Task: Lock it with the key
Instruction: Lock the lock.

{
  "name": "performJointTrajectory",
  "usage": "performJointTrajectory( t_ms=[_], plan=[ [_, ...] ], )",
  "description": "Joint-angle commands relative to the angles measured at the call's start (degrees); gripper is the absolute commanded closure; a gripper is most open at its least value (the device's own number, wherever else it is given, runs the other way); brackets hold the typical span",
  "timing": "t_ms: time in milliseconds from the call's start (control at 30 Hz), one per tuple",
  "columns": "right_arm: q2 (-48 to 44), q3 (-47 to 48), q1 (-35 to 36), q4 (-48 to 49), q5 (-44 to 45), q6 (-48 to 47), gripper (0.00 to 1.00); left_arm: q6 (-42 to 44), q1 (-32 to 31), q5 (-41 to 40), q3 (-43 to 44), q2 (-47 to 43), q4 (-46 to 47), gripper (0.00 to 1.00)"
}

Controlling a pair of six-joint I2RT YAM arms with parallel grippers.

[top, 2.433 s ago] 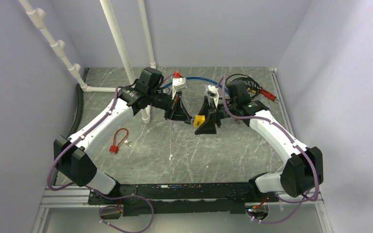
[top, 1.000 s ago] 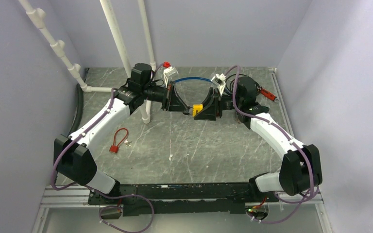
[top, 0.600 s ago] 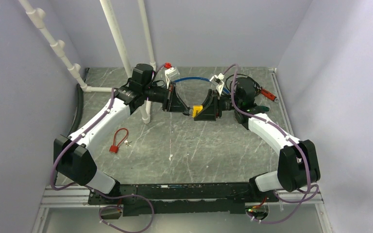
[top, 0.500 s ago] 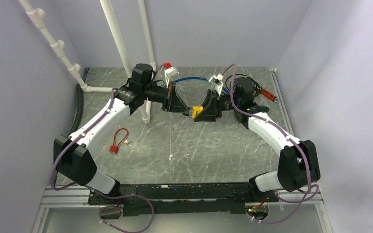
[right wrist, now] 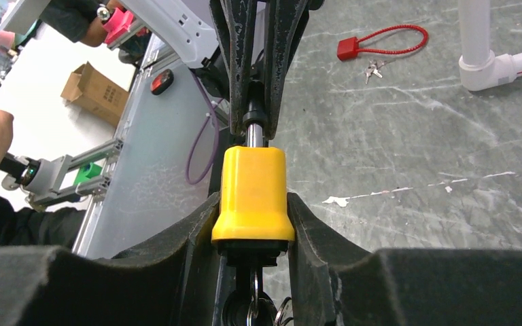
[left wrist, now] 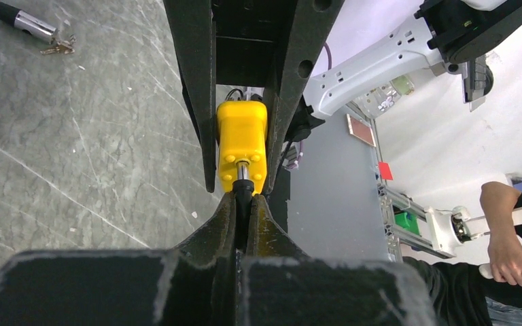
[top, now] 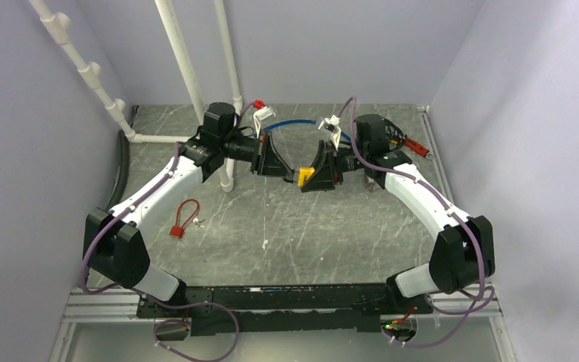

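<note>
A yellow padlock [top: 307, 176] hangs in the air above the middle of the table, with my right gripper [top: 315, 175] shut on its body [right wrist: 253, 193]. A key with a ring of keys [right wrist: 254, 300] sticks out of the lock's end nearest the right wrist. My left gripper [top: 289, 174] faces it from the left. In the left wrist view this gripper [left wrist: 243, 198] is shut on a thin black stem with a metal tip that enters the lock's other end [left wrist: 242, 142].
A red cable lock [top: 183, 219] with small keys [top: 199, 222] lies on the table at the left. White pipes [top: 185, 72] stand at the back left. A blue cable [top: 294, 122] and a red-handled tool [top: 416, 145] lie at the back.
Both grippers have risen and closed in until they meet end to end at the yellow lock. In the last second the right arm edged left and back; neither grip changed.
</note>
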Motion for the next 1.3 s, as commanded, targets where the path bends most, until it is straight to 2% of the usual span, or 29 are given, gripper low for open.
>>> performJointTrajectory(
  t_ms=[0, 133, 367, 500, 633, 900, 933, 967, 1000, 1133, 1200, 1233, 1267],
  plan=[
    [0.24, 6.60, 7.45, 5.20, 1.49, -4.57, 1.00, -3.20, -6.59, -0.94, -1.76, 2.12, 9.74, 1.00],
    [0.68, 7.70, 8.38, 3.21, 1.52, -5.93, 1.00, -3.44, -6.86, -2.97, -1.94, 2.58, 10.19, 1.00],
    [0.73, 6.65, 8.39, 8.37, 1.15, 0.04, 1.00, -1.39, -7.77, -4.99, -1.92, 3.09, 9.02, 1.00],
    [0.59, 8.55, 7.84, 2.09, 2.23, -5.76, 1.00, -0.01, -8.62, -4.41, -1.77, 2.99, 5.45, 1.00],
    [-0.84, 7.83, 4.85, 0.85, 2.29, -7.02, 1.00, 5.47, -8.09, -4.43, -0.34, 1.24, -2.83, 1.00],
    [-3.05, 6.90, -0.89, -7.21, 1.75, -15.51, 1.00, 17.66, -6.21, -5.67, 3.23, -2.02, -15.96, 1.00],
    [-3.24, 7.32, -0.93, -9.51, 2.20, -17.46, 1.00, 18.44, -6.17, -5.74, 3.87, -2.14, -17.11, 0.95],
    [-3.33, 7.69, -0.91, -11.52, 2.54, -19.38, 1.00, 19.05, -6.08, -5.54, 4.47, -2.15, -17.78, 0.86],
    [-3.38, 7.82, -0.91, -12.73, 2.66, -20.33, 1.00, 19.33, -6.03, -5.24, 5.10, -2.19, -18.30, 0.72],
    [-4.31, 6.44, -0.92, -14.49, 3.52, -21.67, 1.00, 20.36, -4.74, -6.21, 8.29, -2.88, -21.31, 0.31],
    [-5.11, 4.73, -0.91, -14.72, 4.62, -22.00, 1.00, 24.25, -3.52, -7.75, 11.05, -4.04, -24.47, 0.17],
    [-5.49, 3.50, -0.91, -14.91, 5.01, -22.16, 1.00, 25.17, -2.86, -8.63, 12.67, -4.64, -26.10, 0.05],
    [-5.66, 2.95, -0.91, -15.67, 5.44, -22.80, 1.00, 26.37, -2.14, -9.35, 14.59, -5.19, -28.51, 0.01]
  ],
)
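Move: The left hand already pinches the black shackle; the yellow lock body lies about 4 cm to its right, level in height. The right hand already grips that body, whose middle is some 1 cm to the left of its hand point. From the left hand, the foot of the white pipe stands roughly 19 cm left and 10 cm ahead, and the red cable lock lies about 31 cm left and 2 cm back, both some 28 cm lower. Back, down and a little left, about 3 cm in all, the right hand swings the gripped lock body while the left keeps its pinch on the shackle and creeps barely 1.5 cm right; then the right hand swings forward, up and right again, rolling about 10 degrees. Late on, the left fingers open wide, release the shackle and draw back some 2 cm and slightly down. ##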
